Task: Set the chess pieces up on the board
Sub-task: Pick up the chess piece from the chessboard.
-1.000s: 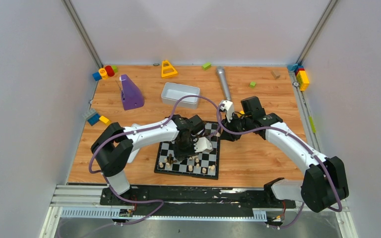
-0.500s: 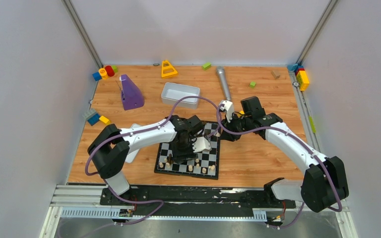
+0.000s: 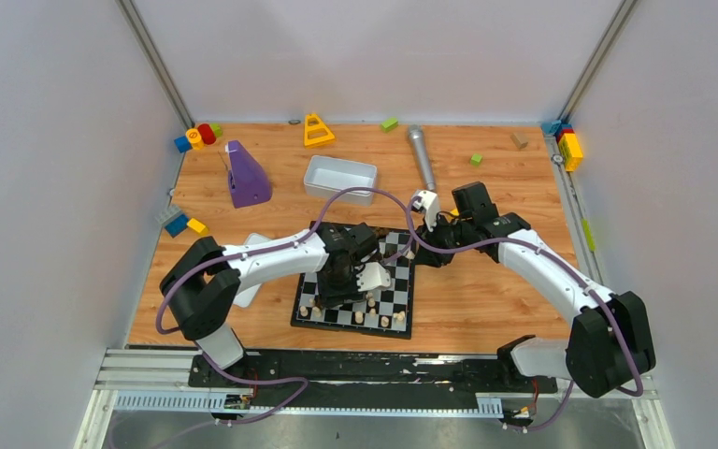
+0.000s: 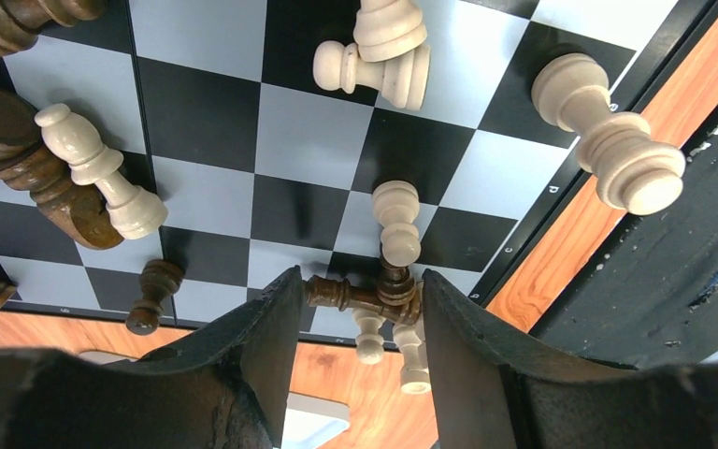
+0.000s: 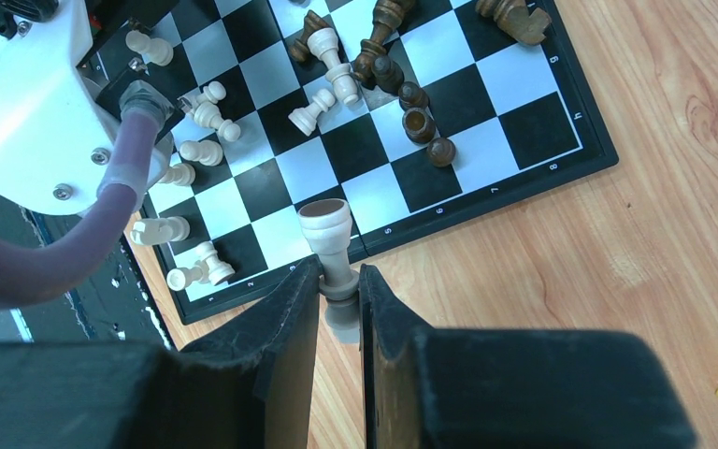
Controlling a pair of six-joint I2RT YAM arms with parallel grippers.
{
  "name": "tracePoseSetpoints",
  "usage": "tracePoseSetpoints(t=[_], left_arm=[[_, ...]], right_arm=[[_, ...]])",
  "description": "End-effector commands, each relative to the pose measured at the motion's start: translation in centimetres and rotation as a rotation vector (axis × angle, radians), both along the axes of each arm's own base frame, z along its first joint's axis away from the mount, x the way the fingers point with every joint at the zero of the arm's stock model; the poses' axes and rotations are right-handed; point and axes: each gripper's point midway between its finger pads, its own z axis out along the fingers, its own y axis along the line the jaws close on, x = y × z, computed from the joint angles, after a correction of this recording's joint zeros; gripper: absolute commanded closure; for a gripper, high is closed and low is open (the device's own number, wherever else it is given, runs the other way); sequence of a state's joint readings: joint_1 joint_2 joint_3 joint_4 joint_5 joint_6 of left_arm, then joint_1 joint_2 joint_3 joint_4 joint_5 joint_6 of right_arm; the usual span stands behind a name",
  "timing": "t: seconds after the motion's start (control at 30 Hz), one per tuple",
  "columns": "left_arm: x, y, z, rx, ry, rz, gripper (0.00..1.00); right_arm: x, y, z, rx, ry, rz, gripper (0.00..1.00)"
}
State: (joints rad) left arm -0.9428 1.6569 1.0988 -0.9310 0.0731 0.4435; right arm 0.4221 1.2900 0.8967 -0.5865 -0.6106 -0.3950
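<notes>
The board (image 3: 394,297) lies in front of the arms, with pale and dark chess pieces (image 5: 374,65) on it, some standing and several toppled. My left gripper (image 3: 338,288) hovers low over the board's near left part. Its jaws stand open in the left wrist view (image 4: 362,299), and a dark brown piece (image 4: 351,294) lies sideways between the fingertips beside pale pieces (image 4: 397,220). My right gripper (image 5: 338,281) is shut on a pale piece (image 5: 325,224). It holds that piece above the table beside the board's far right edge (image 5: 486,192).
A white tray (image 3: 340,178), a purple wedge (image 3: 245,176) and a grey cylinder (image 3: 421,157) lie behind the board. Coloured blocks (image 3: 196,136) sit in the far corners, with more of them (image 3: 568,145) at the left. A white lid (image 3: 252,281) shows under the left arm. A black rail (image 3: 374,369) borders the near edge.
My left gripper's jaws have spread apart over the board, and the left arm has shifted slightly left. The right arm has kept its place with the pale piece.
</notes>
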Motion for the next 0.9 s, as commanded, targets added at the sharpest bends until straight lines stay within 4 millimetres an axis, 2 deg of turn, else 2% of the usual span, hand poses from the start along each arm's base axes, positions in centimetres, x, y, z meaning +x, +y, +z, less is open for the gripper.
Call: tracePoseSetpoints(t=[0.0, 0.33, 0.87], left_arm=[[0.4, -0.1, -0.5, 0.004, -0.028, -0.030, 0.43], [1.0, -0.3, -1.4, 0.015, -0.043, -0.041, 0.53], [3.4, -1.6, -1.4, 0.015, -0.113, -0.044, 0.89]], right_arm=[[0.1, 0.3, 0.2, 0.017, -0.017, 0.024, 1.00], [0.0, 0.3, 0.1, 0.015, -0.013, 0.026, 1.00], [0.0, 0.3, 0.0, 0.012, -0.010, 0.029, 1.00]])
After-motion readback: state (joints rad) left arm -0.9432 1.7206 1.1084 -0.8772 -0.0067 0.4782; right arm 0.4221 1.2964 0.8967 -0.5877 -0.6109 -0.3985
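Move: The dark piece to be gripped lies in a small heap about 2 cm below the left fingertips, some 1 cm ahead and 1 cm to the left. A standing white pawn is roughly 1 cm back and 2 cm right of the hand, a pair of tumbled white pieces level with it and 6 cm right, a small dark pawn 6 cm ahead and 2 cm left. From the right hand, the dark piece is about 17 cm left, 7 cm back and 9 cm lower. Forward and down goes the left hand, first sinking about 1.5 cm onto the heap, then easing on outward at that height for some 2 cm forward in all, fingers still pointing almost straight down. All the while its spread fingers draw together, one on the outer side and one on the near side, until they pinch the dark piece. The right hand stays still, keeping its grip on the white rook. ##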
